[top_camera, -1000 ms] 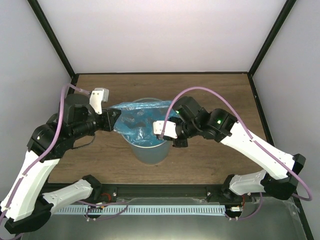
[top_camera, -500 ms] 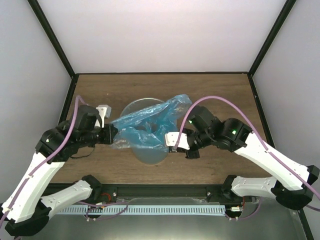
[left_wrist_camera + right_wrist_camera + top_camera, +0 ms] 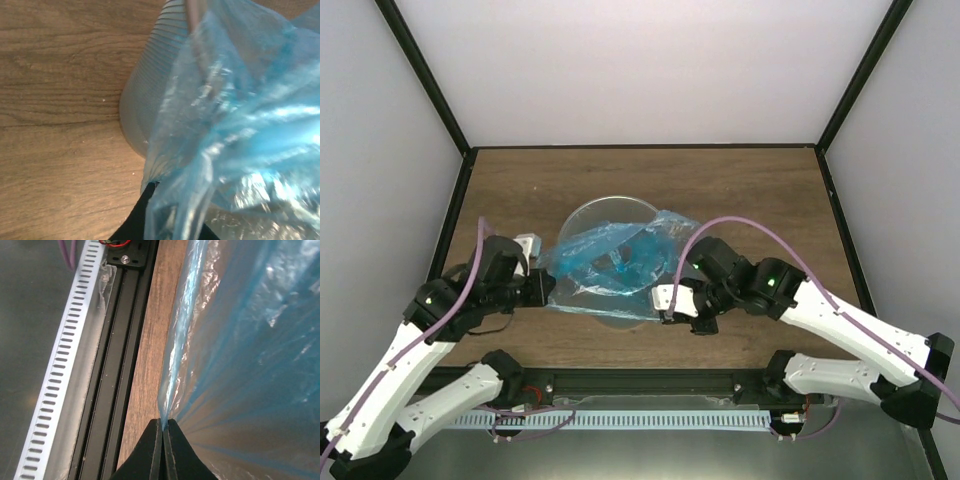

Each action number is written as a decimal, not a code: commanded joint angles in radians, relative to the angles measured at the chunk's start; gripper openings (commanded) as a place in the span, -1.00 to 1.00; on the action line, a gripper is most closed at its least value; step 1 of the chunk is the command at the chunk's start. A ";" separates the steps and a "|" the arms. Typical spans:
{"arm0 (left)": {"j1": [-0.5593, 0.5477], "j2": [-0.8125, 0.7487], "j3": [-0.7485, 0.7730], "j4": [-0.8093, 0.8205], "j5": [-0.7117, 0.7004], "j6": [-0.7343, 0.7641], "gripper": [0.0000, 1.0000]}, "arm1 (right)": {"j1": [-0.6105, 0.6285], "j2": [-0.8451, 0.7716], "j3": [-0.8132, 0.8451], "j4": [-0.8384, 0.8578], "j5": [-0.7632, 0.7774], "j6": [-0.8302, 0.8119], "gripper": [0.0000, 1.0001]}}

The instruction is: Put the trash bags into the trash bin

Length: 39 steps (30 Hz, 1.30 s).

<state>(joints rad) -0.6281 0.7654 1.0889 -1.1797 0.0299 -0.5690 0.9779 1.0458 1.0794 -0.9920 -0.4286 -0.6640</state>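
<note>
A translucent light-blue trash bag (image 3: 615,262) is stretched across the mouth of the round grey trash bin (image 3: 588,216) at the middle of the table. My left gripper (image 3: 548,290) is just starting to open on the bag's left edge, high beside the bin. My right gripper (image 3: 658,303) is shut on the bag's right edge, near the bin's front right. In the left wrist view the bag (image 3: 240,125) hangs over the bin's ribbed wall (image 3: 147,90) and covers most of my fingers. In the right wrist view my fingertips (image 3: 163,432) pinch a taut fold of the bag (image 3: 240,365).
The wooden table (image 3: 740,190) is walled by a black frame with white panels behind and at the sides. A black rail and a slotted white cable channel (image 3: 65,365) run along the near edge, close to my right gripper.
Both grippers have come down and toward the near edge, drawing the bag lower over the bin's mouth. The bag's raised right corner has dropped and flattened.
</note>
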 commanded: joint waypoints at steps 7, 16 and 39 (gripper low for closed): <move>0.004 -0.040 -0.036 0.081 -0.036 0.011 -0.21 | -0.006 -0.118 -0.025 0.086 -0.077 0.077 -0.58; 0.004 -0.215 0.076 0.125 0.064 0.090 0.51 | -0.150 -0.170 0.134 -0.080 -0.366 0.049 0.26; 0.002 0.125 0.439 0.265 0.264 0.531 0.72 | -0.481 -0.145 0.368 0.163 0.025 0.315 0.83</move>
<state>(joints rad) -0.6281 0.8818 1.5387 -0.9794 0.2119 -0.1284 0.5301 0.8936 1.4876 -0.9081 -0.5232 -0.4427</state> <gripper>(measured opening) 0.863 0.869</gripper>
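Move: Both hands hold edges of the blue trash bag, spread over the trash bin. From the left hand the bin's middle is roughly 5 cm ahead, 11 cm right and 13 cm below; the bag's middle lies about 4 cm ahead, 12 cm right. From the right hand the bin is some 12 cm ahead, 9 cm left and 11 cm below, the bag's middle 11 cm ahead, 8 cm left, near hand height. Dipping slightly, both hands open, release the bag and rise some 20 cm, the right also forward and outward. ##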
